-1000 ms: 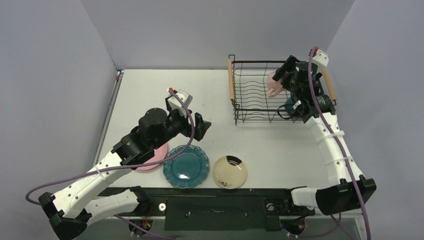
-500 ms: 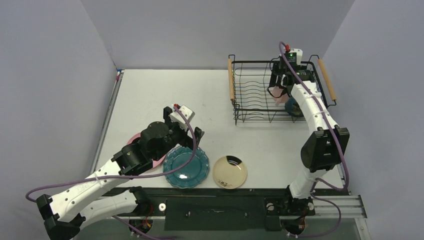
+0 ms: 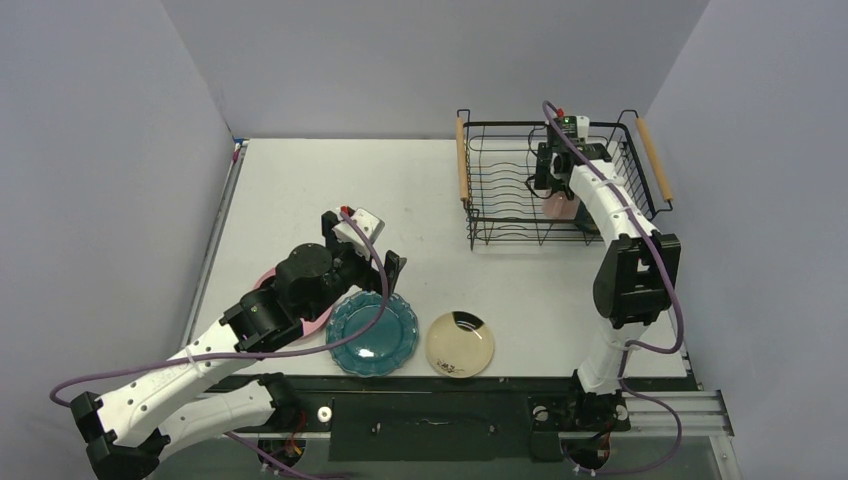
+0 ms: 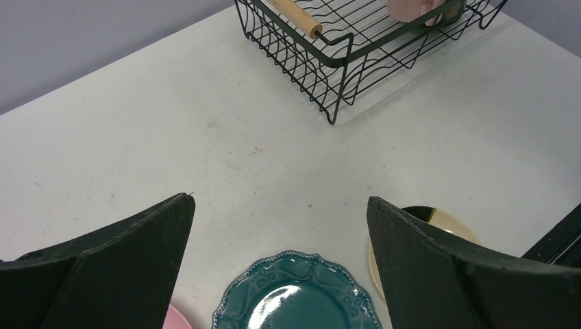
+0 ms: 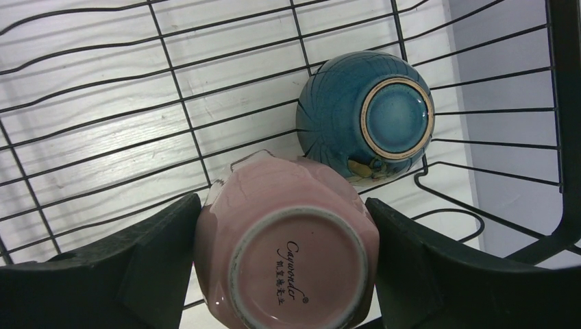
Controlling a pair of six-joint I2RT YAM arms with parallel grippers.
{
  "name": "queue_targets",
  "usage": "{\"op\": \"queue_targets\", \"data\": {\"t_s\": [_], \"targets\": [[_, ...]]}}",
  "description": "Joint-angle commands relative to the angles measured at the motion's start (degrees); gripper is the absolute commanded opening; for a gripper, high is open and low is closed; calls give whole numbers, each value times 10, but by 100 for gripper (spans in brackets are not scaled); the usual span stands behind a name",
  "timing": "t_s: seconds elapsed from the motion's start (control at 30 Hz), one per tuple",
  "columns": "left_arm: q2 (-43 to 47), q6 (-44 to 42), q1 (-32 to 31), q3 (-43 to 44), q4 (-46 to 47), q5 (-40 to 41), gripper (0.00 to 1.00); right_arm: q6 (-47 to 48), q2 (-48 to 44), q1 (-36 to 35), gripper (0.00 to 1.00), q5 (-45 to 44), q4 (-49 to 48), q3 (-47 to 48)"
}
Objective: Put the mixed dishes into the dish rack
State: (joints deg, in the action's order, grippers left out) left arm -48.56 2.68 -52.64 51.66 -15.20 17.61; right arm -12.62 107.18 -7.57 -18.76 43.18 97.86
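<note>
The pink cup [image 5: 294, 260] hangs upside down inside the dish rack [image 3: 500, 125], with my right gripper [image 5: 281, 205] shut on its sides. Just beside it, the dark-teal bowl [image 5: 363, 113] lies upside down on the rack's wires. My left gripper [image 4: 281, 202] is open and hovers over the far edge of the teal scalloped plate [image 3: 372, 333]. The pink round plate [image 3: 318, 318] is mostly hidden under the left arm. To the right of the teal plate lies the cream dish [image 3: 460, 343] with dark marks. In the top view the right gripper [image 3: 556, 190] is over the rack's middle.
The rack's left wooden handle [image 3: 463, 160] faces the open table, and its right handle [image 3: 655, 160] is near the right wall. Purple-grey walls close in the table on three sides. The three plates lie in a row along the near edge.
My right arm has moved lower over the rack's inside, bringing the pink cup down beside the bowl. The left gripper has drawn back toward the teal plate.
</note>
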Motion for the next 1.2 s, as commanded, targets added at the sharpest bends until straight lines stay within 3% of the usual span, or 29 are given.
{"op": "queue_targets", "data": {"t_s": [0.0, 0.5, 0.8, 0.87, 1.03, 1.17], "targets": [[-2, 1, 5, 0, 32, 0, 97, 0, -6, 3, 0, -43, -46, 2], [-13, 3, 9, 0, 32, -8, 96, -11, 33, 9, 0, -15, -126, -35], [-17, 4, 10, 0, 33, -13, 96, 18, 21, 9, 0, -95, -171, -111], [-19, 4, 10, 1, 32, -16, 97, 19, 21, 8, 8, -86, -174, -119], [-18, 5, 10, 0, 32, -17, 97, 16, 16, 5, 44, -60, -180, -134], [-24, 7, 10, 0, 33, -22, 96, 5, -6, 4, 59, -51, -178, -140]]}}
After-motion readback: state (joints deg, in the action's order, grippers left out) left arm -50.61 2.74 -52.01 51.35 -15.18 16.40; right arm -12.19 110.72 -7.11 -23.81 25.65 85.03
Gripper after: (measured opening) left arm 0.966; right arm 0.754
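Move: The right hand holds the upside-down pink mug over the rack. The free patch of rack floor it is taken to lies about 9 cm below, 1 cm ahead and 2 cm to the right. The blue cup lies inverted beside that spot, some 9 cm to the right of the hand, 2 cm ahead and 9 cm below. The rack's right handle is roughly 19 cm right, 5 cm ahead and 5 cm lower. From the left hand the spot is about 50 cm right, 25 cm ahead and 21 cm below. Still pinching the pink mug around its sides, the right hand lowers it about 7 cm into the rack, close in on the left of the blue cup, drifting a couple of centimetres right and slightly forward. The sinking stops short of the end; the grip stays shut on the mug, and the wrist barely turns. ##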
